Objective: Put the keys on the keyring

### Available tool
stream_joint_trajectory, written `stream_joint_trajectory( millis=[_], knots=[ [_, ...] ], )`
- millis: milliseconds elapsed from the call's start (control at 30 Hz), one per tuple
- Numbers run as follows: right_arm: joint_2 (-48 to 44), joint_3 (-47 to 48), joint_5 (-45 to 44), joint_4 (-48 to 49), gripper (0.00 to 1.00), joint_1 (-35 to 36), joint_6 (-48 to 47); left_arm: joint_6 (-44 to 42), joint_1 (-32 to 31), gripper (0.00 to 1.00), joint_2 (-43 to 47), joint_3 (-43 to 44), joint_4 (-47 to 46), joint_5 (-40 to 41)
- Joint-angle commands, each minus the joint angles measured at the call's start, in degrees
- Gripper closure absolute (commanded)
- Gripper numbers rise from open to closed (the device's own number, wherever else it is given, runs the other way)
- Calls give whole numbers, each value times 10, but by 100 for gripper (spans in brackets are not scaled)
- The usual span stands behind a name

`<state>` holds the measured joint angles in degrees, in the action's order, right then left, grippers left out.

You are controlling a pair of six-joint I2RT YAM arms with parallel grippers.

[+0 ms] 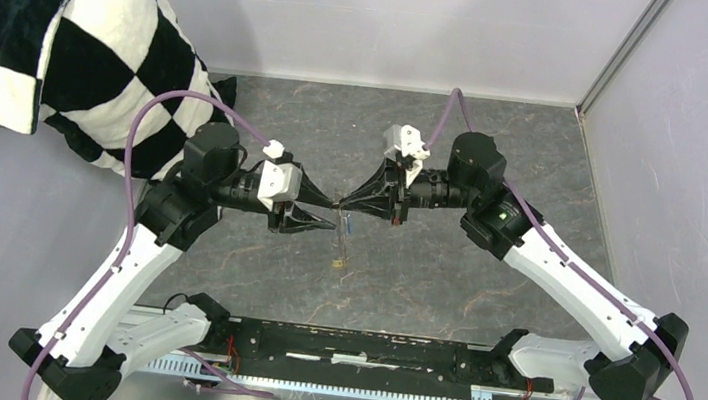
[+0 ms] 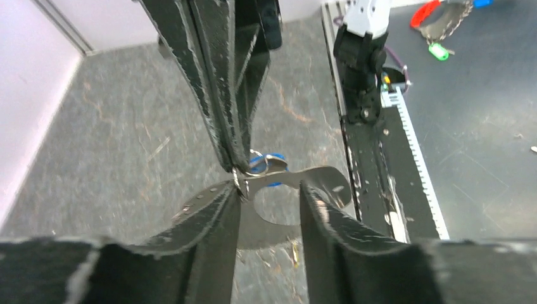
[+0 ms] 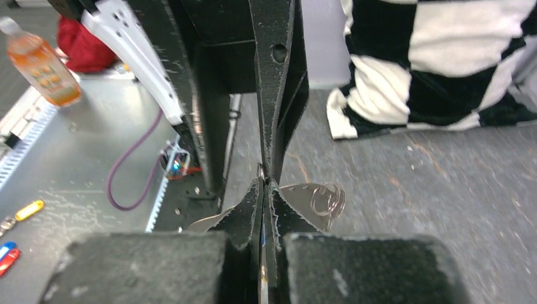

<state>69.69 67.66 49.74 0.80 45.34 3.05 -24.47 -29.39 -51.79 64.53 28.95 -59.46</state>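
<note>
My two grippers meet tip to tip above the middle of the table. My right gripper (image 1: 342, 200) (image 3: 265, 183) is shut, its tips pinching shiny wire of the keyring (image 2: 256, 159) (image 3: 327, 199). The blue-headed key (image 1: 349, 228) (image 2: 272, 166) hangs right at those tips. Below it is a thin yellowish piece, the yellow key (image 1: 339, 259) (image 2: 294, 253); I cannot tell whether it hangs or lies on the table. My left gripper (image 1: 333, 212) (image 2: 271, 190) stands open, with a clear gap between its fingers. Its left fingertip (image 2: 231, 196) is close to the wire.
A black-and-white checkered cloth (image 1: 96, 40) (image 3: 430, 63) drapes over the back left corner. Grey walls close in the table at the back and right. The arms' black base rail (image 1: 363, 347) runs along the near edge. An orange bottle (image 3: 38, 60) stands off the table.
</note>
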Motion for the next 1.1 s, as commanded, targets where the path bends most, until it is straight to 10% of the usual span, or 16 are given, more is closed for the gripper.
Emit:
stream_joint_trajectory(
  millis=[0,333,1067],
  knots=[
    [23,81,-43,-168,100,6,-105,-136,-3,52,-17,39,142,35],
    [90,190,-109,-340,100,55,-191,-195,-3,65,-62,84,202,65],
    [136,247,-115,-357,99,91,-191,-255,-3,98,-79,90,264,54]
  ],
)
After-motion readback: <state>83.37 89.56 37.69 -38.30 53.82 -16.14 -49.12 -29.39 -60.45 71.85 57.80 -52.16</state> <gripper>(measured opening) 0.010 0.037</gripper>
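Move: For the open left hand, the small ring on the hanging keyring's top edge, pinched in the right fingertips, lies about 2 cm ahead, 1 cm to the right and 1 cm lower. From that hand the blue key hangs level fore and aft, 3 cm to the right and 4 cm below, and the yellow key 1 cm back, 2 cm right and some 13 cm below. From the right hand, the left fingertips it brings the ring to are about 2 cm back, 1 cm left and 1 cm above. The right fingers keep their pinch on the keyring's small ring and carry it down about 5.5 cm and a little left, tipping down some 25 degrees. The left hand sinks about 6.5 cm alongside, drifting left and slightly forward as its fingers tip down, and shuts from nearly half open to pinch the same ring close beside the right fingertips. ##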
